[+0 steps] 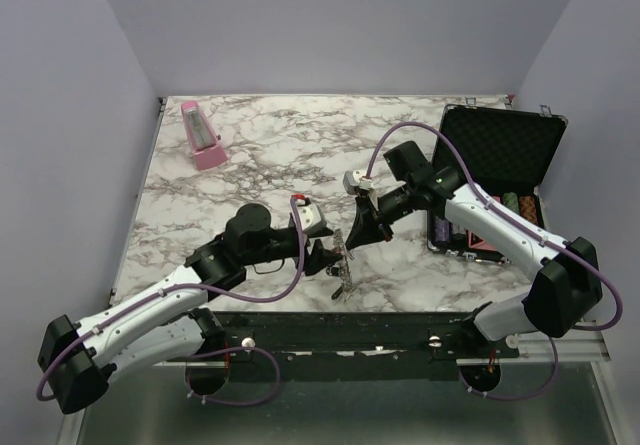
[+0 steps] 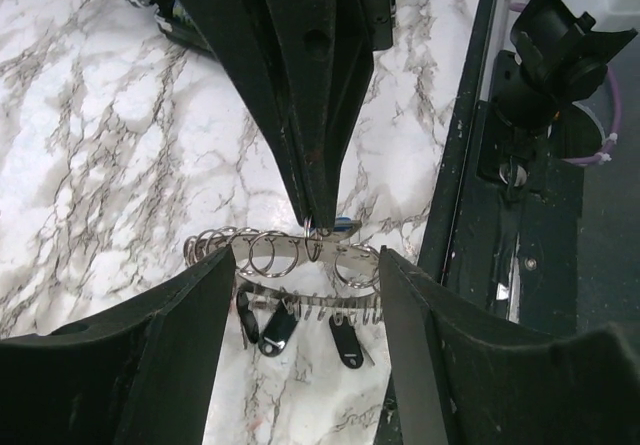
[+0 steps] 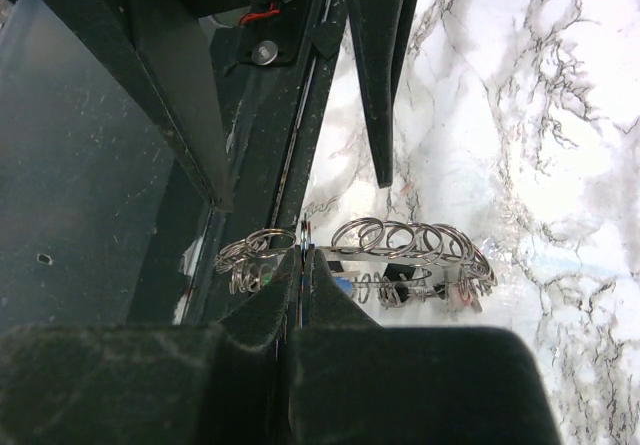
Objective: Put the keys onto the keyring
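The keyring point(image 1: 343, 265) is a flat toothed metal band carrying several small split rings, and it hangs in the air from my right gripper near the table's front. In the left wrist view the keyring point(image 2: 300, 257) spans the gap of my left gripper point(image 2: 306, 255), meeting both wide-set fingers. Black keys point(image 2: 275, 330) hang from it. My right gripper point(image 3: 303, 255) is shut at the keyring's point(image 3: 400, 255) upper rim, pinching a thin metal piece of it. From above, the left gripper point(image 1: 335, 257) and right gripper point(image 1: 347, 237) meet over the ring.
A pink metronome-shaped object point(image 1: 203, 137) stands at the back left. An open black case point(image 1: 500, 155) holding stacked chips point(image 1: 520, 205) lies at the right. The table's black front rail point(image 1: 380, 325) runs just in front of the keyring.
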You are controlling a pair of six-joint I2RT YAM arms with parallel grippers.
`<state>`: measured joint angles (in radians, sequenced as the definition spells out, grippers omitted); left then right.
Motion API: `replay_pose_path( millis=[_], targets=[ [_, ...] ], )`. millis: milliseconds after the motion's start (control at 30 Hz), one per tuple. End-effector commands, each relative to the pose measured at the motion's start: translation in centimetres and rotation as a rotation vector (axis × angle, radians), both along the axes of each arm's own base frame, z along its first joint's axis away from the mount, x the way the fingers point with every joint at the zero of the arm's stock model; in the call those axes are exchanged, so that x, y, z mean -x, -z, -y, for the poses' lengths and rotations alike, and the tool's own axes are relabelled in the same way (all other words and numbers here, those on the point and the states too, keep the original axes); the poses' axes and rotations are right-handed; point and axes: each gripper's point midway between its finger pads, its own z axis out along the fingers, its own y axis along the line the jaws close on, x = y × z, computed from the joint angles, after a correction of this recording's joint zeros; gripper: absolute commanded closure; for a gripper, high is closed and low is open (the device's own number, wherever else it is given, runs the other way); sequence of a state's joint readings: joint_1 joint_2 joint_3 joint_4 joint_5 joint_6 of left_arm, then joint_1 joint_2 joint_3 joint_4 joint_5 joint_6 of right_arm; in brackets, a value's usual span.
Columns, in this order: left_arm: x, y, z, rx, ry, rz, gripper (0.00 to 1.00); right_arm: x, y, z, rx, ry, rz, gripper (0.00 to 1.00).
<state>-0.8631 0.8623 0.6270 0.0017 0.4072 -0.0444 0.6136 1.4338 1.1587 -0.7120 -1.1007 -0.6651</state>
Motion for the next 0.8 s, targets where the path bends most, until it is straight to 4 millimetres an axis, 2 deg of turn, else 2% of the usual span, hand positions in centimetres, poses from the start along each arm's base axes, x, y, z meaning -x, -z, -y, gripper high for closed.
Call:
replay_pose_path(
  millis=[0,133,200,333,700,767],
  targets=[
    [0.3,-1.4,1.1,0.064,0.075,0.058,0.37,0.2,-1.0,-0.3,-0.028,-0.025,0.007,0.97],
    [0.4,-0.5,1.6,0.026,0.099,0.012,0.56,0.4,-1.1,-0.3,-0.031,-0.029,0.004,0.97],
    [0.4,0.0,1.7,0.007,0.104,-0.012,0.6,0.3,-1.1,-0.3,-0.033,-0.027,0.003,0.97],
    [0.1,0.7,1.6,-0.013,0.084,-0.026,0.6,0.4,-1.2,-0.3,-0.035,-0.03,0.005,0.97],
    [-0.3,-0.6,1.2,0.027,0.053,0.014,0.6,0.4,-1.0,-0.3,-0.033,-0.032,0.0,0.97],
    [-0.3,-0.5,1.3,0.028,0.054,0.008,0.64,0.5,-1.0,-0.3,-0.033,-0.032,-0.003,0.97]
  ],
)
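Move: My right fingertips already pinch a wire coil of the keyring, and that coil sits at their tips. From my open left hand the coil is about 3 cm to the right, level fore and aft, and some 1 cm lower. The keyring's middle hangs about 3 cm back, 4 cm right and 3 cm below my left hand. A black-headed key dangles about 4 cm back, 2 cm right and 6 cm below it. I ease my left hand a bit over 1 cm to the right, towards the pinched coil, and bring its fingertips clearly closer together without shutting them, one on the forward side of the coil and one on the back. As they narrow I dip about 2 cm, then come up again by 1 cm. My right hand stays still and keeps its pinch on the keyring. ##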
